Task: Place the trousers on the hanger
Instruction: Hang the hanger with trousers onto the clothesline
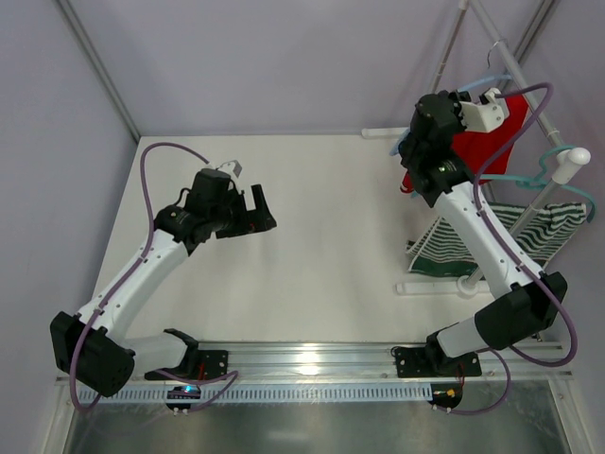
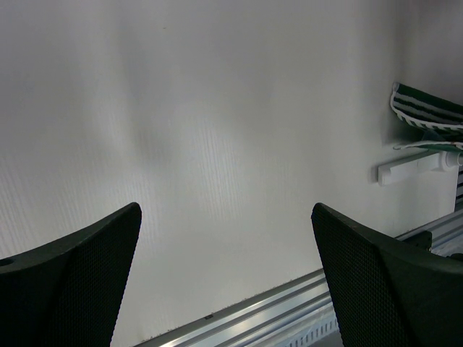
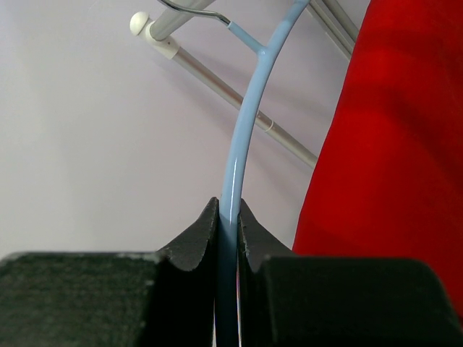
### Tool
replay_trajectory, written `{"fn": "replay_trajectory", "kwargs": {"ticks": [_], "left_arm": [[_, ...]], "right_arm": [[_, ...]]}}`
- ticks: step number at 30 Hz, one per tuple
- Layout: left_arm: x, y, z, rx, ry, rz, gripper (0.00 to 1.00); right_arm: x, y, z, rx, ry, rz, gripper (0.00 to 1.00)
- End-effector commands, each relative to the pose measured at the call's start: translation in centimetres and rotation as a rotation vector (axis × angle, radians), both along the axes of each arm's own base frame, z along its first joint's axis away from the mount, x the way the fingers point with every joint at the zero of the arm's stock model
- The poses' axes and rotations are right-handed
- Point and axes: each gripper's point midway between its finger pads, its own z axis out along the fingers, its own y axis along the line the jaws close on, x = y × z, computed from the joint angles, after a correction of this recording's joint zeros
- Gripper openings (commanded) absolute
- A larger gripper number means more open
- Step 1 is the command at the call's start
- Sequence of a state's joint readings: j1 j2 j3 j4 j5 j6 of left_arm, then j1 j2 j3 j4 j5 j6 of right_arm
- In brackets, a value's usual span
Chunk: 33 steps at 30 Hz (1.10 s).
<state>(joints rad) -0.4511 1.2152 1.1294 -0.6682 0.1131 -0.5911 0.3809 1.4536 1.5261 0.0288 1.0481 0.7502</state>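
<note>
The red trousers hang at the back right on the pale blue hanger, whose metal hook sits on the rack rod. My right gripper is raised there. In the right wrist view it is shut on the hanger's thin pale blue arm, with the trousers just to the right. My left gripper hangs open and empty over the table's left middle; in the left wrist view its fingers stand wide apart above bare table.
A green-and-white striped garment hangs on a darker teal hanger on the white rack at the right, also in the left wrist view. The rack's white foot lies on the table. A metal rail runs along the near edge.
</note>
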Motion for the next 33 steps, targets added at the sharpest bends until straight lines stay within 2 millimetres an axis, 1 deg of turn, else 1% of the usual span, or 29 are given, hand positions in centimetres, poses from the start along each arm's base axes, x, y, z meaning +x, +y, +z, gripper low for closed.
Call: {"fn": "replay_trajectory", "kwargs": {"ticks": [1, 7, 9, 13, 16, 18, 19, 20, 21, 23, 24, 25, 26, 27, 28, 30, 31, 33], "left_arm": [[0.2, 0.2, 1.7, -0.005, -0.050, -0.004, 1.00], [0.0, 0.2, 1.0, -0.007, -0.036, 0.000, 1.00], [0.0, 0.2, 0.9, -0.007, -0.034, 0.001, 1.00], [0.1, 0.1, 0.7, -0.015, -0.031, 0.003, 1.00], [0.1, -0.1, 0.7, -0.019, -0.029, 0.000, 1.00], [0.1, 0.1, 0.8, -0.017, -0.037, 0.004, 1.00], [0.1, 0.1, 0.7, -0.015, -0.036, 0.003, 1.00], [0.1, 0.1, 0.8, -0.017, -0.041, 0.003, 1.00], [0.2, 0.3, 0.7, -0.010, -0.044, 0.010, 1.00], [0.3, 0.2, 0.9, -0.011, -0.052, 0.010, 1.00], [0.4, 0.3, 0.8, -0.006, -0.053, 0.015, 1.00], [0.5, 0.4, 0.8, -0.003, -0.058, 0.018, 1.00], [0.7, 0.4, 0.9, -0.004, -0.062, 0.025, 1.00], [0.8, 0.4, 0.9, -0.005, -0.067, 0.028, 1.00], [0.9, 0.4, 1.1, -0.009, -0.071, 0.031, 1.00], [1.3, 0.3, 1.3, -0.016, -0.082, 0.042, 1.00], [1.4, 0.3, 1.1, -0.015, -0.079, 0.045, 1.00], [1.7, 0.2, 1.3, -0.021, -0.085, 0.049, 1.00]], "right_arm": [[-3.2, -2.0, 7.7, 0.150, -0.300, -0.007, 0.04], [-3.3, -3.4, 6.8, 0.180, -0.303, -0.031, 0.04], [-3.1, -3.5, 6.7, 0.192, -0.305, -0.022, 0.04], [-2.7, -3.3, 5.7, 0.205, -0.278, -0.007, 0.04], [-2.3, -3.0, 5.2, 0.204, -0.266, 0.011, 0.04], [-2.0, -2.7, 5.1, 0.200, -0.254, 0.031, 0.15], [-2.0, -2.7, 5.1, 0.194, -0.251, 0.036, 0.22], [-1.9, -2.5, 5.1, 0.184, -0.246, 0.048, 0.31], [-1.9, -2.3, 5.2, 0.173, -0.243, 0.062, 0.48], [-1.9, -1.6, 5.3, 0.149, -0.222, 0.105, 0.60], [-2.1, -1.5, 5.4, 0.146, -0.215, 0.120, 0.68], [-2.1, -1.0, 5.1, 0.135, -0.193, 0.153, 0.71], [-2.3, -0.9, 5.3, 0.121, -0.188, 0.162, 0.73], [-2.4, -0.8, 4.7, 0.107, -0.157, 0.175, 0.76], [-2.9, -0.7, 4.4, 0.096, -0.135, 0.189, 0.81], [-3.6, -0.8, 4.3, 0.067, -0.113, 0.202, 0.85], [-4.1, -0.7, 4.5, 0.055, -0.107, 0.211, 0.96], [-4.7, -0.5, 5.1, 0.012, -0.085, 0.241, 0.97]]}}
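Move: The right hand grips the light-blue hanger by one shoulder; the clothesline spot for its hook is about 8 cm ahead, 6 cm right and 9 cm above. The red trousers hang some 5 cm right and 13 cm below, level fore and aft. The teal hanger on the clothesline is about 14 cm back and 12 cm right, near hand height. From the idle left hand, the hook spot is roughly 25 cm ahead, 46 cm right and 33 cm up. Right hand shifts the hanger right, lowers it 2 cm onto the clothesline, opens and rises 4 cm, backing. ##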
